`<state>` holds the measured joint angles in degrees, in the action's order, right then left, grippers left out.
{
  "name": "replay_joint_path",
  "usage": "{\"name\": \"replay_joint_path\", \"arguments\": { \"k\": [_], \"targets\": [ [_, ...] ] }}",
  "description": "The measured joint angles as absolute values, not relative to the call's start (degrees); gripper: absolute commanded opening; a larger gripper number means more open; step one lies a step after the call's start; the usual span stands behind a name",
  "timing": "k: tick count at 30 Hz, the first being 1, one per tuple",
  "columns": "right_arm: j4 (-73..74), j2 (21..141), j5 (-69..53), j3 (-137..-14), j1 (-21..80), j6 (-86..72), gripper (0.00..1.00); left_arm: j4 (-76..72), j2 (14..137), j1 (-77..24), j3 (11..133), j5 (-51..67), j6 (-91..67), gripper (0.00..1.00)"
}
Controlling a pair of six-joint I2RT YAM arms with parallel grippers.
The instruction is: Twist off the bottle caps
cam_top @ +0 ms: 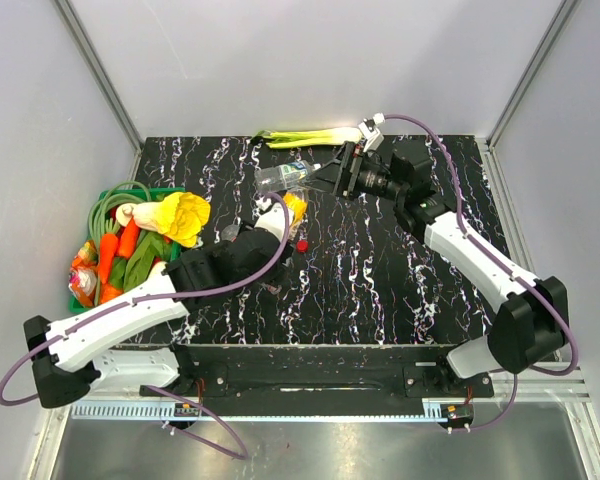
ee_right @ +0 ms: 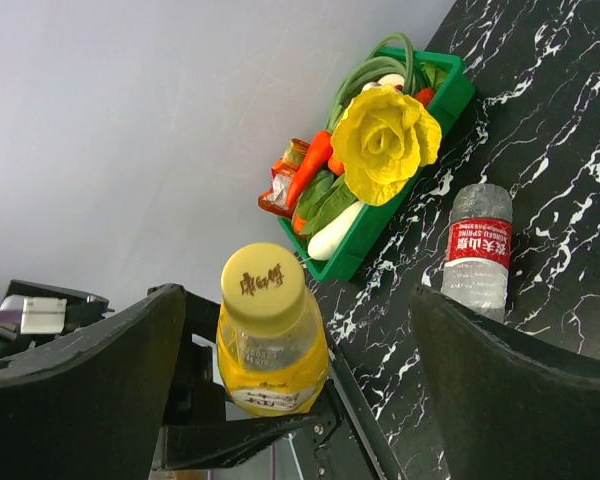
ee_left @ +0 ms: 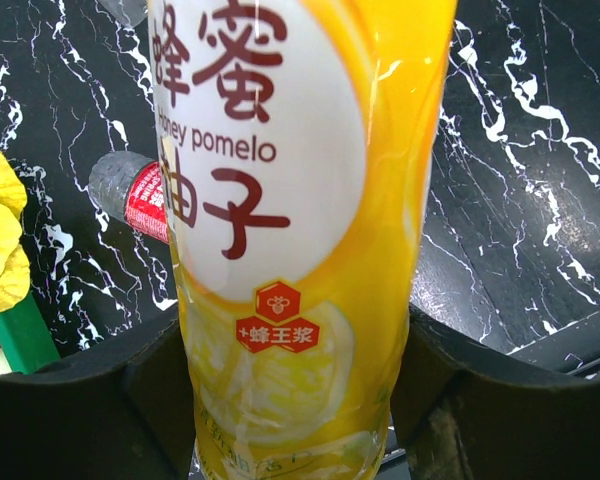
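Observation:
My left gripper (ee_left: 295,400) is shut on the body of the yellow-orange juice bottle (ee_left: 300,230), which it holds off the table (cam_top: 380,270), tilted. The bottle's yellow cap (ee_right: 263,283) faces my right gripper (ee_right: 300,330), which is open; the cap shows between its wide-spread fingers, touching neither. In the top view my right gripper (cam_top: 334,176) hangs at the back centre, beside the blue-green-labelled bottle (cam_top: 283,176) lying there. The red-labelled bottle (ee_right: 477,250) lies on the table past the juice bottle. Its red cap (cam_top: 302,244) shows by the left gripper (cam_top: 280,225).
A green basket (cam_top: 108,193) of carrots, greens and a yellow cabbage-like head (cam_top: 183,215) stands at the left edge of the table. A long leek (cam_top: 310,136) lies along the back edge. White walls close in the left, back and right.

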<state>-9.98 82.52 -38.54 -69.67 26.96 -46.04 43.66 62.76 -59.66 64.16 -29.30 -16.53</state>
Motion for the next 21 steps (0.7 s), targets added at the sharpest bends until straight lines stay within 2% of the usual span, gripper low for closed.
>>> {"name": "replay_joint_path", "arguments": {
  "k": [12, 21],
  "targets": [
    [-11.2, 84.0, -38.5, -70.4, 27.8, -49.4, 0.74, 44.1, 65.1, -61.2, 64.2, -30.7, -16.6, 0.34],
    [-11.0, 84.7, -38.1, -70.8, 27.9, -49.8, 0.38, 44.0, 66.6, -61.6, 64.7, -31.7, -16.8, 0.34]
  ]
}}
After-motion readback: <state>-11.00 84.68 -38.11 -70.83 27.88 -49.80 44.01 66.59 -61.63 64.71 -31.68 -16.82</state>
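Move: The yellow cap on the honey pomelo bottle lies about 3 cm left of the right hand and some 2 cm higher, level with it fore and aft. From the left hand, which grips the bottle low down, the cap is about 7 cm ahead, 4 cm right and 11 cm up. Roughly 33 cm below the right hand lie the loose red cap, 2 cm ahead and 3 cm left, and the red-label bottle, 2 cm back and 18 cm left. The honey pomelo bottle, still gripped by the left hand, is lowered about 1.5 cm and eased 1 cm right with a slight roll, bringing its cap towards the right hand. The right hand reaches some 1 cm left to meet it, rolling slightly, and its fingers close from wide open to about half, flanking the yellow cap; whether both pads touch can't be seen. ##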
